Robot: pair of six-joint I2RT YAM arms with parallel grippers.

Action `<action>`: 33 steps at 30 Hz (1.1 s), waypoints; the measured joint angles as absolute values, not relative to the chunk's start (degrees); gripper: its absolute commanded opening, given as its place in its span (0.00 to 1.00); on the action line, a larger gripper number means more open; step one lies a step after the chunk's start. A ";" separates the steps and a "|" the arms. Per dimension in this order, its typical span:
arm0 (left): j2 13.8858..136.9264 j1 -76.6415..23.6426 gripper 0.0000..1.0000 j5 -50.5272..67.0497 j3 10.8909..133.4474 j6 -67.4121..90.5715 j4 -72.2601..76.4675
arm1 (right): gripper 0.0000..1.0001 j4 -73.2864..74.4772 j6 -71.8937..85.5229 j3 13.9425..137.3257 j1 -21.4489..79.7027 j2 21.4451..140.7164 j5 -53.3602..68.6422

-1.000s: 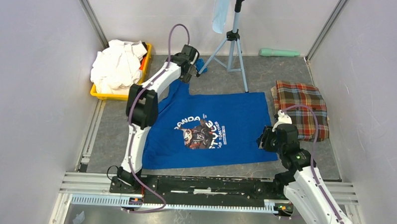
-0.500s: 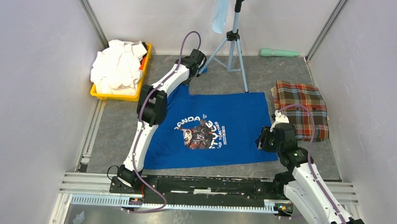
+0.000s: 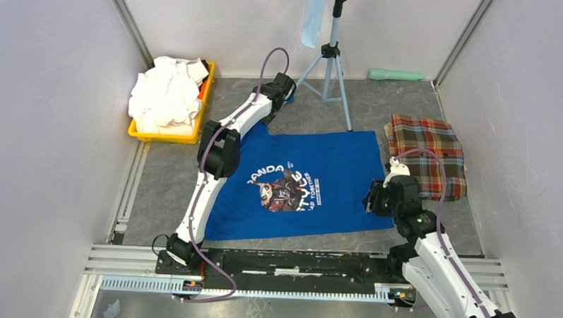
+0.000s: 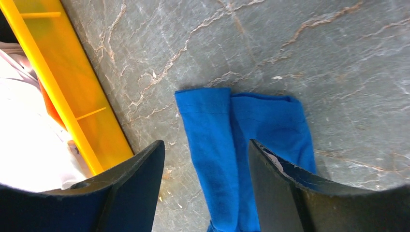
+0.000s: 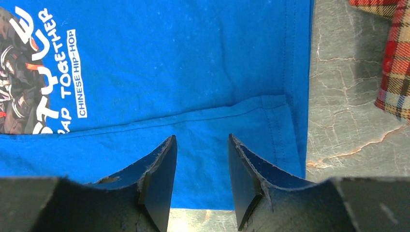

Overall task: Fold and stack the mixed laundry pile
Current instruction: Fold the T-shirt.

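Observation:
The royal-blue T-shirt (image 3: 313,181) lies spread flat, graphic up, in the middle of the table. Its hemmed sleeve end (image 4: 241,130) lies on the stone surface in the left wrist view, under and between my left gripper's fingers. That left gripper (image 4: 207,144) is open at the far end of the table (image 3: 287,90). My right gripper (image 5: 202,137) hovers open over the shirt's hem corner (image 5: 270,125), at the shirt's right edge (image 3: 376,198). White shirts (image 3: 166,95) fill a yellow tray (image 3: 207,82). The red-green plaid cloth (image 3: 426,155) lies folded at the right.
A tripod (image 3: 330,69) stands just right of my left gripper, with a pale-blue cloth (image 3: 312,19) hanging from its top. A green cylinder (image 3: 396,74) lies by the back wall. The yellow tray's rim (image 4: 58,87) is close to my left finger.
My left arm has lowered and turned its gripper, still over the sleeve end. The right arm has barely moved.

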State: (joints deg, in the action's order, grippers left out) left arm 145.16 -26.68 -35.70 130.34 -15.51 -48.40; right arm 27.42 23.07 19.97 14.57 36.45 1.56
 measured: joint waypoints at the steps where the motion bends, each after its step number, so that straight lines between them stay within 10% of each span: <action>1: 145.16 -26.87 0.71 -35.62 130.34 -15.51 -48.23 | 0.49 27.42 23.07 19.94 14.57 36.29 1.54; 23: 146.76 -26.04 0.61 -37.71 130.21 -15.53 -47.83 | 0.49 27.44 23.05 19.79 14.57 35.68 1.74; 29: 146.76 -26.06 0.41 -39.16 130.10 -15.55 -47.29 | 0.49 27.44 23.05 19.79 14.57 35.53 1.76; 33: 146.76 -26.02 0.11 -40.51 130.02 -15.55 -46.52 | 0.49 27.44 23.05 19.79 14.57 35.53 1.74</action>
State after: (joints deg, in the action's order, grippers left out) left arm 146.76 -26.02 -40.51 130.02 -15.55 -46.52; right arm 27.44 23.05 19.79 14.57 35.53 1.74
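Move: The blue T-shirt's far-left sleeve lies practically under the left hand's open fingers, its middle about 2 cm to the right, 1 cm ahead and roughly 1 cm down. The yellow laundry bin's middle is some 25 cm to the left and 5 cm ahead of this hand, the blue toy about 13 cm ahead and 11 cm right. From the idle right hand the sleeve lies roughly 35 cm ahead and 36 cm left. The left fingers pinch together on a fold of the sleeve just behind its cuff, closing about half of their opening, most of it late. The left hand first drifts 1 cm right, then shifts some 2.5 cm back left towards the sleeve's left edge, sinking 1.5 cm from a small rise and beginning to lift slightly; the wrist barely turns. ##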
